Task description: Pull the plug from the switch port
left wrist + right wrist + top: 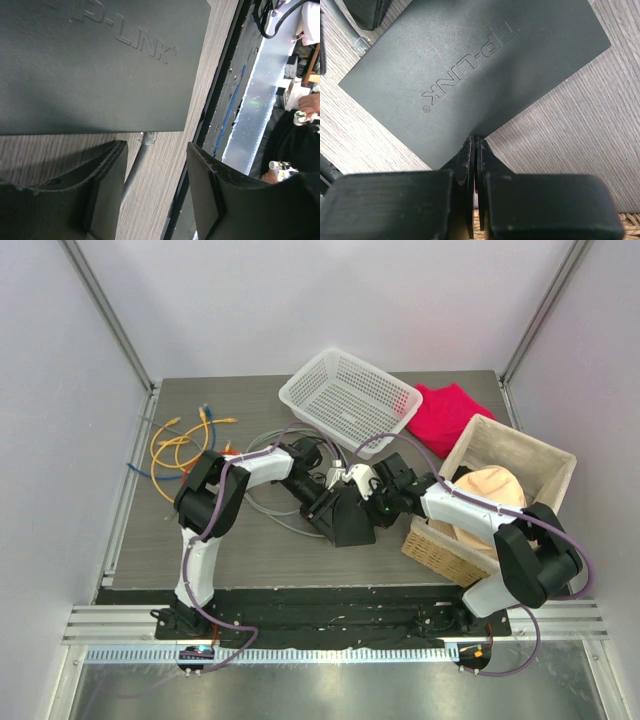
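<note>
The switch (348, 518) is a flat matte-black box lying on the grey wood table, its lid filling the left wrist view (100, 65) and the right wrist view (470, 70). A clear plug (148, 137) sits in its port edge, with a grey cable (131, 177) trailing from it. My left gripper (155, 182) is open around that cable just behind the plug, the cable nearer one finger (107, 185). My right gripper (475, 145) is shut, its tips against the switch's opposite edge. The plug (359, 45) also shows in the right wrist view.
A white mesh basket (350, 400) and a red cloth (450, 412) lie at the back. A wicker box (440, 545) holding a tan cap stands at the right. Orange and yellow cables (180, 445) lie at the left, grey cable loops (262, 502) beside the switch.
</note>
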`<state>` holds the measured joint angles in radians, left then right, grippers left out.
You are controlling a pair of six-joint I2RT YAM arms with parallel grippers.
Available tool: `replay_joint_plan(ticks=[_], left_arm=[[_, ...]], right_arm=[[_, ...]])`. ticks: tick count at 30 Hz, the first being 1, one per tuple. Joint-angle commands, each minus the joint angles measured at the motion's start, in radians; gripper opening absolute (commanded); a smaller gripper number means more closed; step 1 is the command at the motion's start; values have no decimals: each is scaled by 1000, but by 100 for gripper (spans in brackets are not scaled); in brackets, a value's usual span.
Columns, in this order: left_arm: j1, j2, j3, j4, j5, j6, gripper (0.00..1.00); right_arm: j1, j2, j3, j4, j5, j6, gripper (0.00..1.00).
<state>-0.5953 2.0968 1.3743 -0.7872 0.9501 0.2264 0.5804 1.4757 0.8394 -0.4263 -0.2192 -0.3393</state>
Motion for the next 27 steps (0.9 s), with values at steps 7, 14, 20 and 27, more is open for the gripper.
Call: replay_joint_plan(ticks=[7, 14, 20, 27], left_arm=[[-4, 63, 43, -17, 3, 11, 45], [-6, 92, 65, -23, -4, 2, 40], [-6, 115, 80, -29, -14, -4, 26], [-6, 140, 101, -43, -36, 7, 0]], right_arm=[[-4, 0, -26, -40, 17, -9, 1], [-4, 8, -23, -38, 17, -9, 1], [-5, 15, -16, -35, 17, -7, 1], [-5, 17, -13, -38, 20, -9, 1]])
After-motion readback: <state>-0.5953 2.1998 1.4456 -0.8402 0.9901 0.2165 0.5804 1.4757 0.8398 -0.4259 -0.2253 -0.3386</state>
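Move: The plug sits in the port on the left side of the switch, just beyond the left fingertips, about 1 cm back, 1 cm right and 2 cm down. From that hand, the switch's middle is some 3 cm ahead, 6 cm right and 2 cm down, and the black cable coil is roughly 16 cm ahead and 3 cm left. From the right hand, the plug lies about 9 cm left, 1 cm back and 2 cm lower. The left fingers close around the plug while sinking about 1 cm; the closed right gripper stays against the switch. ##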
